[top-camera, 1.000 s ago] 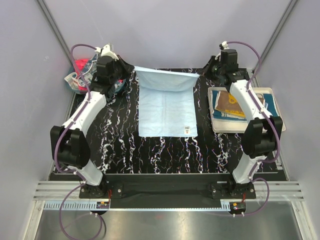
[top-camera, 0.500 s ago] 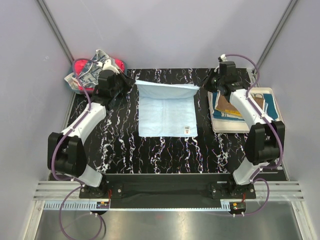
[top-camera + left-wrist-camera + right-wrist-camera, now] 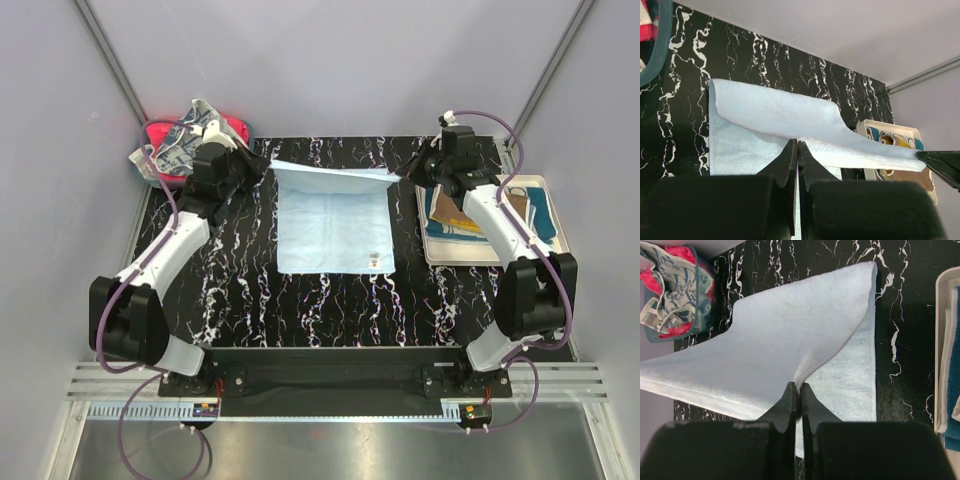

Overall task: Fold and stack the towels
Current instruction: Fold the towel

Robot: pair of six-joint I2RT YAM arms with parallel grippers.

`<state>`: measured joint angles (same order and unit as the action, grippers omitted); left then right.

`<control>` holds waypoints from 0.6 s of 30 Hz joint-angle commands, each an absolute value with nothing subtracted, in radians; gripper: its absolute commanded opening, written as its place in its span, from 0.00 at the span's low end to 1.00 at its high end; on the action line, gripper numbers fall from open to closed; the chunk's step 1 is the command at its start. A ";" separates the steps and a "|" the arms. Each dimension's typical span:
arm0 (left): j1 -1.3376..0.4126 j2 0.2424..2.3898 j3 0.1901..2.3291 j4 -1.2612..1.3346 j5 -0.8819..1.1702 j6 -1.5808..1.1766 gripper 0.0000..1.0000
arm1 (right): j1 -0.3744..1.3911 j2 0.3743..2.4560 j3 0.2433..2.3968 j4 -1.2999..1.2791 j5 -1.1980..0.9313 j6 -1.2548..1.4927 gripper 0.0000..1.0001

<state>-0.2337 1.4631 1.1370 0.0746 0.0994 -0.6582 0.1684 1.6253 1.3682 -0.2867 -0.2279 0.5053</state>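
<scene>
A light blue towel lies spread on the black marbled table, its far edge lifted off the surface. My left gripper is shut on the far left corner, and my right gripper is shut on the far right corner. In the left wrist view the jaws pinch the raised towel edge. In the right wrist view the jaws nip a bunched corner of the towel. More towels, red-pink and white with blue print, are heaped in a teal bin.
The bin stands at the far left corner of the table. A cream tray at the right holds folded towels, close under my right arm. Grey walls close in the back and both sides.
Both grippers have carried the towel's far edge towards the near side and lower. The left arm has moved partly off the bin, which now shows more.
</scene>
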 commanded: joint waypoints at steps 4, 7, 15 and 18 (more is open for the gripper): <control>-0.236 1.353 1.065 0.146 0.052 -0.644 0.00 | 0.179 1.528 1.313 -0.265 -0.215 0.491 0.00; -0.247 1.333 0.997 0.156 0.051 -0.652 0.00 | 0.183 1.520 1.261 -0.255 -0.216 0.499 0.00; -0.296 1.296 0.815 0.215 0.038 -0.670 0.00 | 0.202 1.520 1.134 -0.232 -0.236 0.515 0.00; -0.310 1.292 0.767 0.222 0.029 -0.672 0.00 | 0.209 1.532 1.103 -0.242 -0.238 0.514 0.00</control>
<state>-0.2993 1.3384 0.7876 0.1295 0.0711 -0.6670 0.1951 1.5440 1.1164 -0.2653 -0.2298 0.5095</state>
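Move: Each closed hand holds one end of the towel's raised edge. For the left hand, the lower layer's near-left corner lies about 13 cm back and 22 cm below, sideways roughly level. The basket is some 14 cm ahead and 21 cm left, 16 cm lower. From the right hand, the near-right corner is roughly 14 cm back and 18 cm below, the white tray level with the hand and some 25 cm to its right, 16 cm lower. Still pinching the two corners of the raised edge, both hands draw it back towards the towel's near edge and down over the lower layer, after first rising about a centimetre. The left sinks some 10 cm while coming back 7, the right about 7 down and 5 back; both wrists tip down by some 10 degrees, fingers staying shut. ##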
